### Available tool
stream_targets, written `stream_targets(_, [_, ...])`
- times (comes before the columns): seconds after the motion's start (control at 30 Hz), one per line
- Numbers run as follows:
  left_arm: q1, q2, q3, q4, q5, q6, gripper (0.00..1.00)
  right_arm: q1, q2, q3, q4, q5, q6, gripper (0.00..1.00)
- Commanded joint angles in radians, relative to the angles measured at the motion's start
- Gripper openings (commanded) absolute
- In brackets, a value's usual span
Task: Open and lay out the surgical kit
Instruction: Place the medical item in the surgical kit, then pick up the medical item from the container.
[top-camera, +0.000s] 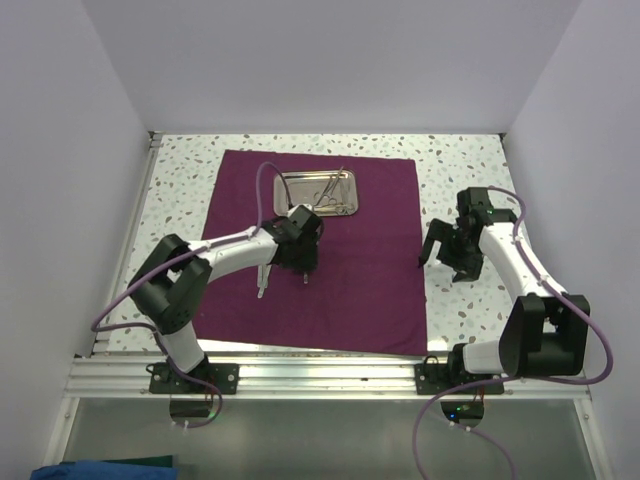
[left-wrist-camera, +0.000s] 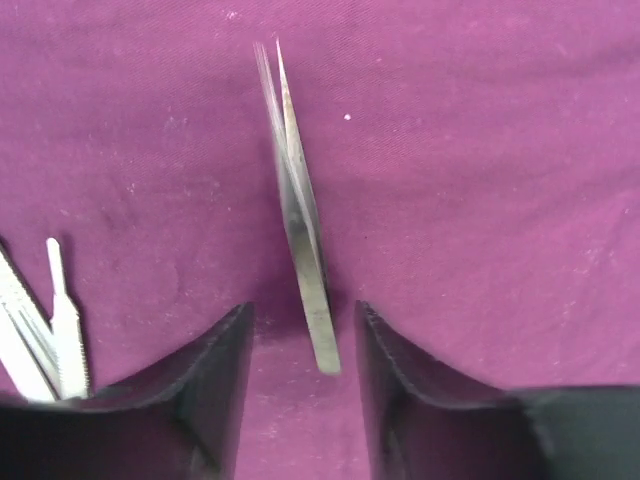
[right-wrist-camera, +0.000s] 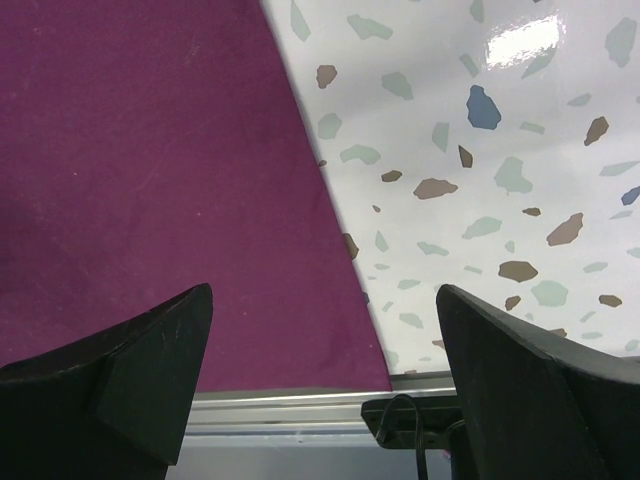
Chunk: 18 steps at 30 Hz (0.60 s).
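The dark magenta cloth (top-camera: 360, 290) lies spread flat on the table. A small steel tray (top-camera: 288, 203) rests near its far edge, holding ring-handled instruments (top-camera: 335, 192). My left gripper (top-camera: 300, 265) is low over the cloth in front of the tray. In the left wrist view, silver tweezers (left-wrist-camera: 300, 220) lie on the cloth (left-wrist-camera: 480, 180) between the fingers of my left gripper (left-wrist-camera: 303, 312), which stand apart and do not touch them. Another thin silver instrument (left-wrist-camera: 58, 325) lies to the left (top-camera: 263, 281). My right gripper (top-camera: 450, 262) (right-wrist-camera: 325, 292) hangs wide open and empty over the cloth's right edge (right-wrist-camera: 150, 180).
The speckled white tabletop (top-camera: 465, 170) shows around the cloth and is walled on three sides. An aluminium rail (top-camera: 320, 370) with the arm bases runs along the near edge and shows in the right wrist view as the rail (right-wrist-camera: 290, 405).
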Motion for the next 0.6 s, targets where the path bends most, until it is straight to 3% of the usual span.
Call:
stream_targets(0.0, [-0.006,-0.001,0.064,0.032,-0.01,0.0,0.66,0.004,-0.05,-0.001,0.006,0.01,-0.013,0.98])
stream_targets(0.07, [-0.004,0.008,0.136,-0.006,-0.042,0.042,0.88,0.004,-0.058,-0.001,0.005,0.015,-0.01,0.98])
stream_targets(0.17, [-0.003,0.049,0.272,-0.072,-0.12,0.141,0.98,0.004,-0.073,-0.001,0.001,0.024,-0.007,0.98])
stream_targets(0.33, [0.034,0.172,0.52,-0.1,-0.15,0.31,0.99,0.004,-0.096,-0.001,-0.002,0.038,0.002,0.98])
stream_targets(0.57, [0.157,0.425,0.818,-0.094,-0.05,0.435,0.99,0.002,-0.109,0.013,-0.029,0.053,0.016,0.98])
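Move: Ahead of the left hand, about 23 cm out and 2 cm to its right, lies the middle of the metal tray with the remaining instruments, roughly at fingertip height; its ringed tools sit about 21 cm ahead and 8 cm right. The tweezers just set down are centred 4 cm ahead, their blunt end between the fingers, and the two slim instruments lie level with the hand, 9 cm to its left. From the right hand the tray is some 27 cm ahead, 28 cm left and 7 cm lower. Spreading its half-open fingers fully, the left hand leaves the tweezers on the cloth and swings up and forward, about 17 cm out and 9 cm up, drifting a little right and levelling off towards the tray's near side. The wrist tips some 20 degrees so that the fingers point more forward; they are empty and touch nothing at the end. ##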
